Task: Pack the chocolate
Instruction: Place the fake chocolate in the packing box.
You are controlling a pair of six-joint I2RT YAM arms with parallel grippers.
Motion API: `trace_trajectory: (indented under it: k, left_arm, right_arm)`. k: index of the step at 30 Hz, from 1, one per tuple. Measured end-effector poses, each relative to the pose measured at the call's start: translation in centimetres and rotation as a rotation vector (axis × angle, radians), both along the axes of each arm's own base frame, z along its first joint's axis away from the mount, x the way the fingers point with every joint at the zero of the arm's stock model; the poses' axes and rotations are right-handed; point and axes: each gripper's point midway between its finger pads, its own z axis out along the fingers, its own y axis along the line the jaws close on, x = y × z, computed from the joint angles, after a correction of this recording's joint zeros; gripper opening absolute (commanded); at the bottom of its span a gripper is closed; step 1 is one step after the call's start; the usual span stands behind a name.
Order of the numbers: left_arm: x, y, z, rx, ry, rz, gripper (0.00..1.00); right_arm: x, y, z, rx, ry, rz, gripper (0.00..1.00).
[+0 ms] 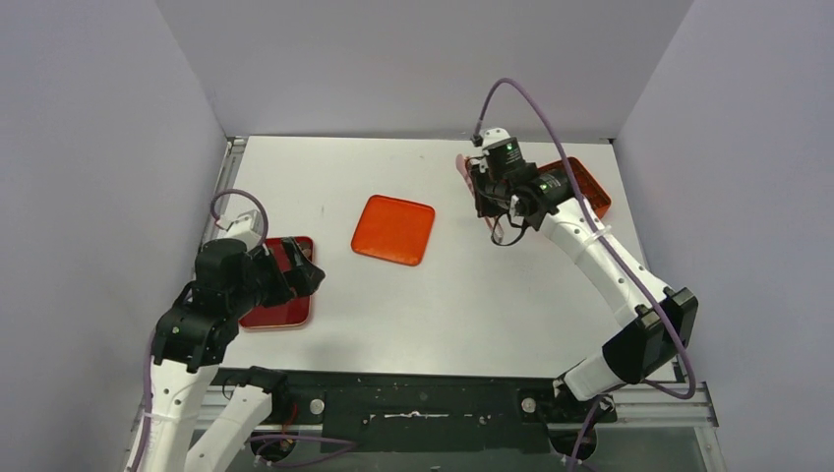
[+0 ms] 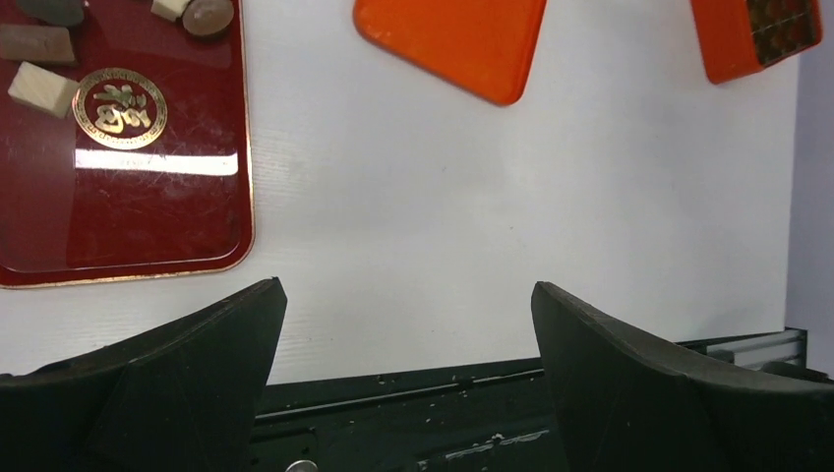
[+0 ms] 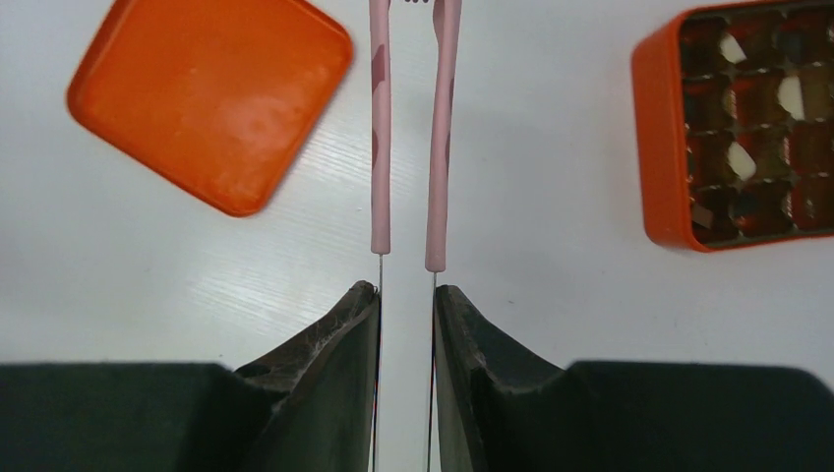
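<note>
Chocolate chunks, pale (image 2: 41, 88) and brown (image 2: 34, 44), lie at the far end of a dark red tray (image 2: 148, 216). More chocolate (image 3: 733, 49) fills compartments of an orange box (image 3: 661, 147). My left gripper (image 2: 407, 287) is open and holds nothing, hovering near the table's front edge beside the tray (image 1: 280, 315). My right gripper (image 3: 406, 287) is shut on pink tongs (image 3: 380, 147), whose two arms run forward, close together, with nothing visible between them. In the top view the right gripper (image 1: 497, 211) hangs just left of the box (image 1: 590, 187).
A flat orange square lid (image 1: 393, 229) lies mid-table between the tray and the box, and also shows in both wrist views (image 2: 452, 39) (image 3: 211, 98). Grey walls close the table on three sides. The black base rail (image 2: 393, 413) runs under the left gripper.
</note>
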Motion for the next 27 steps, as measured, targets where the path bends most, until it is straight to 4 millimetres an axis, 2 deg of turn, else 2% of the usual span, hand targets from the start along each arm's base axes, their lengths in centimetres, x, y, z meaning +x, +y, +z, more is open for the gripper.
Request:
trace_trajectory:
  k: [3, 8, 12, 16, 21, 27]
  left_arm:
    - [0.0, 0.0, -2.7, 0.024, 0.053, -0.015, 0.96]
    - [0.2, 0.0, -5.5, 0.066, 0.072, -0.05, 0.97]
    - [0.1, 0.0, -7.9, 0.083, 0.085, -0.067, 0.97]
    - [-0.3, 0.0, -10.1, 0.09, 0.123, -0.075, 0.97]
    - [-0.3, 0.1, -10.0, 0.098, 0.11, -0.084, 0.97]
    - [-0.3, 0.1, -9.4, 0.094, 0.074, -0.085, 0.97]
  right_arm:
    - [0.6, -3.5, 0.0, -0.021, 0.022, -0.077, 0.22]
    - [1.8, -8.4, -0.3, -0.028, 0.048, -0.193, 0.22]
    - [2.5, -13.4, -0.6, -0.037, 0.069, -0.312, 0.22]
    - [3.2, -17.7, -1.6, -0.036, 0.103, -0.425, 0.22]
    - [3.6, -21.2, -4.0, -0.028, 0.18, -0.511, 0.23]
    - [3.8, -24.1, -7.1, 0.009, 0.279, -0.575, 0.25]
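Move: The right gripper already holds the tongs, their pink tips reaching ahead of it. The packing box they are being taken to is centred about 14 cm ahead of that hand, some 25 cm to its right and roughly 18 cm below. Behind the hand's way, the flat orange lid lies 6 cm ahead, 14 cm to the left and 20 cm down. From the left hand the box is about 29 cm ahead and 52 cm to the right. Swing the right gripper about 24 cm to the right and 5 cm forward towards the packing box, turning it some 30 degrees clockwise and keeping the pinch on the tongs. In the second half sink it 7 cm and tip the fingers down about 15 degrees so the tong tips come over the box. Meanwhile lower the wide-open left gripper about 10 cm beside the red tray, then hold it nearly still. ##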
